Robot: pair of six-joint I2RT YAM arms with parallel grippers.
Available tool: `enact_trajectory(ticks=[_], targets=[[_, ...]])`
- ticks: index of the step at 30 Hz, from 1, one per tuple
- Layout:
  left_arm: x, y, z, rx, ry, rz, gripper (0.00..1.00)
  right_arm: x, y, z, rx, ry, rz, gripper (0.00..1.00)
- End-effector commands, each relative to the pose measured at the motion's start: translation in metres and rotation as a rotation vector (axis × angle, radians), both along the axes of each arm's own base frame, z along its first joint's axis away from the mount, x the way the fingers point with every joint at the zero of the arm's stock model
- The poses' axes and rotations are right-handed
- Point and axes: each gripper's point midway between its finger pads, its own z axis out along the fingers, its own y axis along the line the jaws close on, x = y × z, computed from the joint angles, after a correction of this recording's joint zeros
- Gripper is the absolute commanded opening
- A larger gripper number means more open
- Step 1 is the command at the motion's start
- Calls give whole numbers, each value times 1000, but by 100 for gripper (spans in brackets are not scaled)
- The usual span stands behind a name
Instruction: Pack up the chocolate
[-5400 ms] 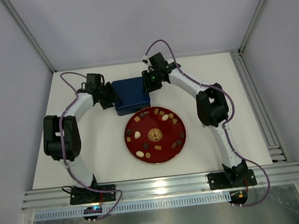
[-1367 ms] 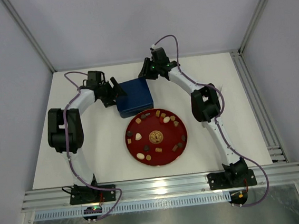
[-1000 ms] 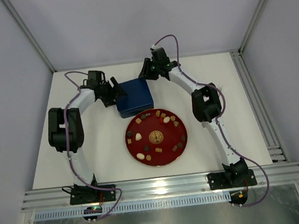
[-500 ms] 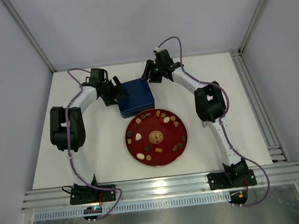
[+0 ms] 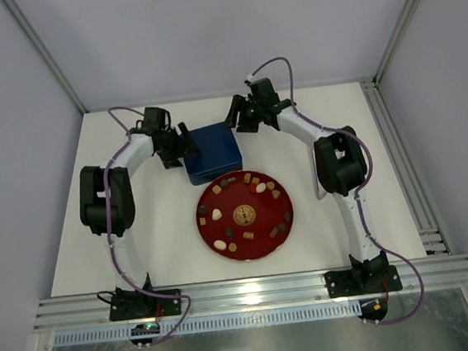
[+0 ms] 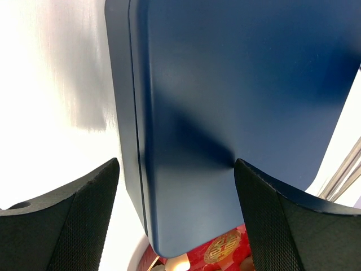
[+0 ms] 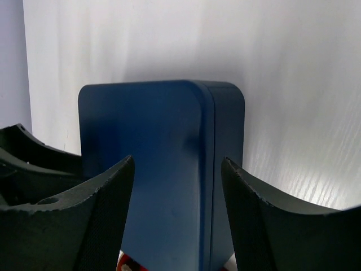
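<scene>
Several small pieces of chocolate [image 5: 259, 187], brown and cream, lie around the red plate [image 5: 245, 234] with a gold emblem. The closed dark blue tin [image 5: 212, 151] sits just behind the plate. My left gripper [image 5: 182, 144] is at the tin's left side, open. In the left wrist view the left gripper [image 6: 176, 162] straddles the tin's [image 6: 225, 84] long edge, one finger over the lid and one beside the wall. My right gripper [image 5: 238, 119] stands open at the tin's back right corner. The right wrist view shows the right gripper [image 7: 177, 159] framing the tin [image 7: 158, 141], with nothing held.
The white table [image 5: 140, 234] is walled left, back and right. An aluminium rail [image 5: 398, 160] runs along the right edge. Both arms arch over the table beside the plate. A sliver of the plate [image 6: 225, 248] shows beyond the tin in the left wrist view.
My right gripper's jaws have widened and it has moved slightly toward the back. The left gripper has shifted slightly to the right. The tin and plate have shifted slightly.
</scene>
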Motion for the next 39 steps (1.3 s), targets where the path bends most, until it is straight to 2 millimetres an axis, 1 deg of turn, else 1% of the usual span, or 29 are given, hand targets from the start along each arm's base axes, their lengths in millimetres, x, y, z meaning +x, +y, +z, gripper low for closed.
enact_trajectory(ticks=[1, 2, 3, 4, 5, 6, 7, 8, 9, 10, 11, 12, 13, 14, 15, 17, 18, 20, 24, 26, 28, 30, 34, 39], targets=[[-4, 11, -3, 75, 19, -6, 80, -5, -2, 53, 55, -109, 34, 65], [-5, 12, -5, 79, 26, -5, 80, -9, -3, 52, 57, -105, 39, 65], [-6, 13, -6, 85, 31, -2, 80, -14, -3, 60, 64, -118, 49, 65], [-7, 15, -7, 99, 38, 3, 80, -22, -4, 50, 63, -96, 62, 65], [-9, 17, -13, 110, 61, 4, 80, -26, -5, 49, 63, -93, 69, 65], [-9, 18, -13, 115, 66, 6, 80, -34, -9, 45, 59, -79, 73, 64], [-10, 21, -16, 131, 76, 11, 79, -39, -8, 44, 59, -79, 91, 64], [-14, 22, -19, 138, 93, 11, 78, -44, -9, 43, 56, -75, 97, 64], [-15, 23, -20, 143, 98, 12, 78, -52, -12, 33, 48, -52, 101, 64], [-16, 26, -22, 156, 103, 18, 78, -56, -14, 38, 48, -64, 110, 63], [-19, 27, -24, 160, 115, 20, 78, -61, -15, 36, 46, -58, 117, 62], [-20, 27, -26, 165, 121, 20, 78, -68, -17, 27, 41, -42, 124, 61], [-22, 28, -28, 171, 130, 21, 77, -72, -18, 29, 39, -47, 133, 60], [-24, 29, -30, 176, 139, 20, 77, -76, -18, 26, 36, -42, 139, 58], [-25, 30, -33, 183, 149, 20, 76, -81, -21, 20, 26, -28, 140, 58], [-28, 32, -36, 189, 161, 23, 75, -86, -24, 18, 15, -32, 150, 54], [-29, 33, -38, 193, 166, 23, 74, -90, -26, 11, 7, -17, 150, 52], [-32, 34, -41, 198, 175, 26, 73, -94, -28, 6, -2, -13, 159, 51], [-37, 36, -47, 211, 196, 27, 70, -102, -30, -5, -35, 10, 173, 46], [-41, 37, -53, 216, 217, 28, 66, -104, -31, -10, -62, 13, 173, 43], [-44, 38, -56, 222, 232, 28, 65, -104, -36, -16, -101, 21, 162, 42], [-48, 39, -61, 226, 248, 27, 62, -107, -38, -21, -127, 34, 160, 38], [-58, 43, -71, 241, 280, 28, 56, -108, -45, -34, -185, 50, 155, 35], [-70, 46, -84, 258, 326, 26, 52, -112, -48, -45, -265, 72, 157, 34]])
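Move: The box lid's near right corner is about 11 cm back, 2 cm right and 3 cm below the right hand; the lid's middle is 5 cm back and 6 cm left. The red plate's middle is some 28 cm straight back and 8 cm down. The lid's left edge is right under the left hand, and the lid's middle is roughly 7 cm to that hand's right and 1 cm ahead. Right hand draws back about 10 cm onto the lid's near right corner, narrowing; left fingers narrow over its left edge. ##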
